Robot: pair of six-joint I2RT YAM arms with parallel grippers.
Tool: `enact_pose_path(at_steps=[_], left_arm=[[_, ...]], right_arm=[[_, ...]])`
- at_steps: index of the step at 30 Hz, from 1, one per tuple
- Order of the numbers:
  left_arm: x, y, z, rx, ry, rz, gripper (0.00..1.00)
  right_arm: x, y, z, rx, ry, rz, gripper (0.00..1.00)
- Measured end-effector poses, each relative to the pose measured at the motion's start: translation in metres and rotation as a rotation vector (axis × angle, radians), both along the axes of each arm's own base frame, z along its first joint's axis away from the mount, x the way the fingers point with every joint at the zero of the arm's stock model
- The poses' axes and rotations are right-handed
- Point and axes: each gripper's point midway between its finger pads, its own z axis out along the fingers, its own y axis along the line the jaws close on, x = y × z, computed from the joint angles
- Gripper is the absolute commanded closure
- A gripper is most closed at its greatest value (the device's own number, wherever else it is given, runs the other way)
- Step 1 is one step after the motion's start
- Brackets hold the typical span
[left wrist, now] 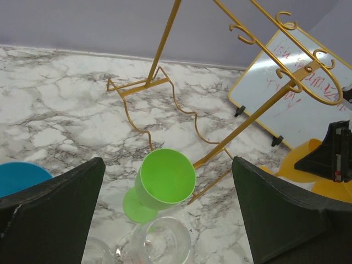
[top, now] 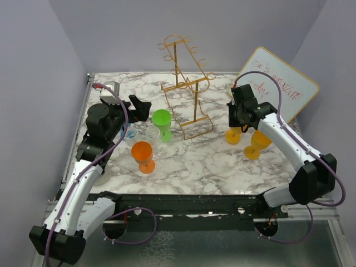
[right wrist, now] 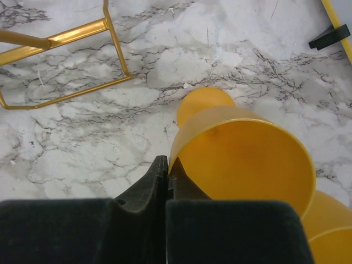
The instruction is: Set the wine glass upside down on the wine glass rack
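Note:
The wine glass rack (top: 183, 83) is a tall golden wire stand at the back middle of the table; its base (right wrist: 66, 38) shows in the right wrist view. My right gripper (right wrist: 168, 170) is shut on the rim of a yellow wine glass (right wrist: 247, 159), one finger inside the bowl and one outside. That glass (top: 234, 135) stands upright right of the rack, under the right gripper (top: 240, 119). My left gripper (left wrist: 168, 165) hangs open over a green wine glass (left wrist: 165, 179) and holds nothing.
A second yellow glass (top: 257, 143) stands just right of the held one. A clear glass (left wrist: 159, 242), an orange glass (top: 143, 156) and a blue one (left wrist: 19, 176) crowd the left side. A whiteboard (top: 278, 83) leans at the back right.

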Motion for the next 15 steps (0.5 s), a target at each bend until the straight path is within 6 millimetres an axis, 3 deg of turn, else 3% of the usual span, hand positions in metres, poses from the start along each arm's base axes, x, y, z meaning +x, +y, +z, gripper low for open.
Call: enact_pose_path(at_steps=[3, 6, 15], left_arm=[[-0.001, -0.001, 0.004, -0.012, 0.007, -0.002, 0.01], [-0.003, -0.004, 0.011, -0.033, 0.017, -0.014, 0.01], [-0.005, -0.021, 0.041, -0.145, 0.056, -0.08, 0.01]], right_arm=[[-0.002, -0.001, 0.014, 0.011, -0.045, -0.005, 0.99], [-0.002, -0.007, 0.046, 0.037, -0.154, -0.038, 0.99], [-0.018, -0.029, 0.201, 0.296, -0.729, -0.161, 0.99]])
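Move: Ahead and to the left of the right hand, which already pinches the left side of a yellow wine glass's rim, the rack's middle stands about 13 cm farther out and 17 cm left, slightly above hand height. The second yellow glass is some 7 cm back and 9 cm right, the green glass level and 25 cm left, both about 8 cm lower. From the left hand, the rack's middle lies 17 cm ahead, 13 cm right and 13 cm lower. Lifting quickly and almost straight up by about 20 cm, the right hand keeps its pinch on the yellow glass's rim and tips its fingers up some 40 degrees, from steeply down to nearly level. The open, empty left hand rises about 4 cm and edges 2 cm right. ##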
